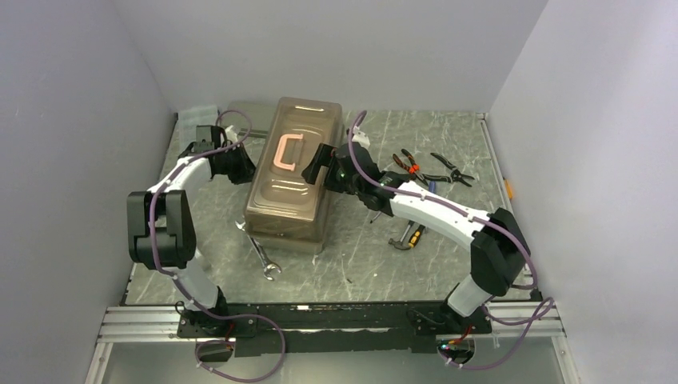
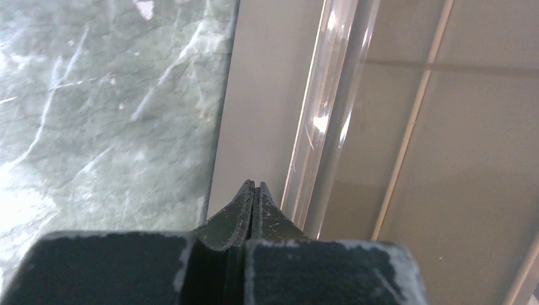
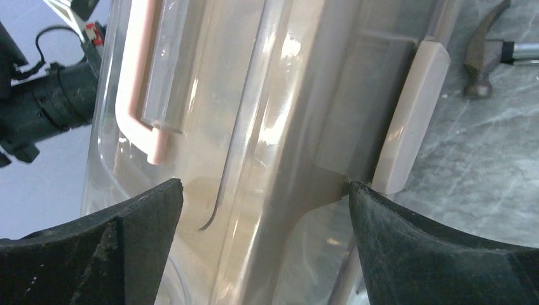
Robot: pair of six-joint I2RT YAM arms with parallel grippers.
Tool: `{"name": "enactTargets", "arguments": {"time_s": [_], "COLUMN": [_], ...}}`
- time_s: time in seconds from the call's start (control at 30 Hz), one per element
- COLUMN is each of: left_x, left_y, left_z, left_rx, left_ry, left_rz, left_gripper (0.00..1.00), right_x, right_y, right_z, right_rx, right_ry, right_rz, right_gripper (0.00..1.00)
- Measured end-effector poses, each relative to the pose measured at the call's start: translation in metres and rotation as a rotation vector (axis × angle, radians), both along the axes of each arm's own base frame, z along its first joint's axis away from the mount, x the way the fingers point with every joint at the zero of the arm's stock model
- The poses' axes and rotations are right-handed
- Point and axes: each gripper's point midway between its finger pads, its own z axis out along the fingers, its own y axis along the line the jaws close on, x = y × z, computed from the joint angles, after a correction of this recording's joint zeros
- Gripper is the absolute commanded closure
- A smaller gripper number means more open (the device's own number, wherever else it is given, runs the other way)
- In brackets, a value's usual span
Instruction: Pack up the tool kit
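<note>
The tan-brown toolbox (image 1: 289,180) stands mid-table, its smoky lid down and its pink handle (image 1: 288,150) on top. My left gripper (image 1: 248,170) is shut and empty, its tips (image 2: 254,187) close to the box's left wall (image 2: 267,95). My right gripper (image 1: 317,166) is open over the lid's right edge (image 3: 267,114), its fingers (image 3: 149,213) straddling that edge near a cream latch (image 3: 410,121). The pink handle (image 3: 136,82) shows beyond them. A steel wrench (image 1: 264,256) lies in front of the box. Pliers (image 1: 409,164) and a hammer (image 1: 402,239) lie to its right.
A second pair of pliers (image 1: 452,169) lies further right. A small grey case (image 1: 197,120) and a clear box (image 1: 244,110) sit at the back left. Grey walls close in the table on three sides. The hammer head (image 3: 483,54) lies on the marbled tabletop (image 3: 483,178).
</note>
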Motion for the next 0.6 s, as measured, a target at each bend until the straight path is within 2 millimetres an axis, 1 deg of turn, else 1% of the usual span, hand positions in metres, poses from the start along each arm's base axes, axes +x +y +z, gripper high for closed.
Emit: {"name": "enactTargets", "arguments": {"time_s": [0.1, 0.2, 0.27, 0.33, 0.4, 0.43, 0.47, 0.53, 0.6], "left_x": [0.005, 0.003, 0.001, -0.001, -0.001, 0.0, 0.003, 0.008, 0.015], "left_y": [-0.01, -0.025, -0.036, -0.046, -0.05, -0.05, -0.048, -0.039, -0.024], "left_z": [0.0, 0.0, 0.0, 0.0, 0.003, 0.005, 0.009, 0.016, 0.024], "left_rx": [-0.026, -0.067, -0.095, -0.112, -0.124, -0.128, -0.132, -0.145, -0.159], "left_ry": [-0.006, 0.002, 0.015, 0.026, 0.032, 0.028, 0.022, 0.011, 0.002], "left_rz": [-0.022, -0.059, -0.091, -0.12, -0.134, -0.136, -0.132, -0.114, -0.074], "left_gripper": [1.0, 1.0, 1.0, 0.99, 0.95, 0.9, 0.82, 0.61, 0.43], "right_x": [-0.006, -0.011, -0.011, -0.006, -0.001, 0.002, 0.003, 0.004, 0.005], "right_y": [-0.013, -0.031, -0.045, -0.057, -0.068, -0.074, -0.079, -0.091, -0.102], "right_z": [0.002, 0.007, 0.017, 0.029, 0.042, 0.049, 0.053, 0.058, 0.055], "right_rx": [-0.013, -0.013, 0.003, 0.029, 0.068, 0.093, 0.115, 0.155, 0.18], "right_ry": [0.031, 0.056, 0.059, 0.047, 0.027, 0.009, -0.004, -0.024, -0.029], "right_rz": [0.026, 0.06, 0.07, 0.073, 0.074, 0.076, 0.081, 0.092, 0.096], "right_gripper": [0.0, 0.0, 0.0, 0.0, 0.0, 0.0, 0.0, 0.0, 0.0]}}
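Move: On the left hand's right, the toolbox has its middle about 10 cm off, some 1 cm farther out and about level in height; its near side wall is right by the closed tips. From that hand the wrench lies roughly 20 cm back and 1 cm right, and the grey case 16 cm ahead and 1 cm right. For the right hand, the toolbox's middle is about 7 cm left, 1 cm ahead and 8 cm lower; the hammer is some 12 cm right and 1 cm back, on the table. Pushing the toolbox's left wall with its shut fingertips, the left hand goes about 5 cm right, then turns back left about half as far, rising a little as its fingers start to open. Meanwhile the right hand, fingers kept wide, gives way, drawing some 10 cm right off the toolbox's other edge and rising about 5 cm, with a slight roll. ##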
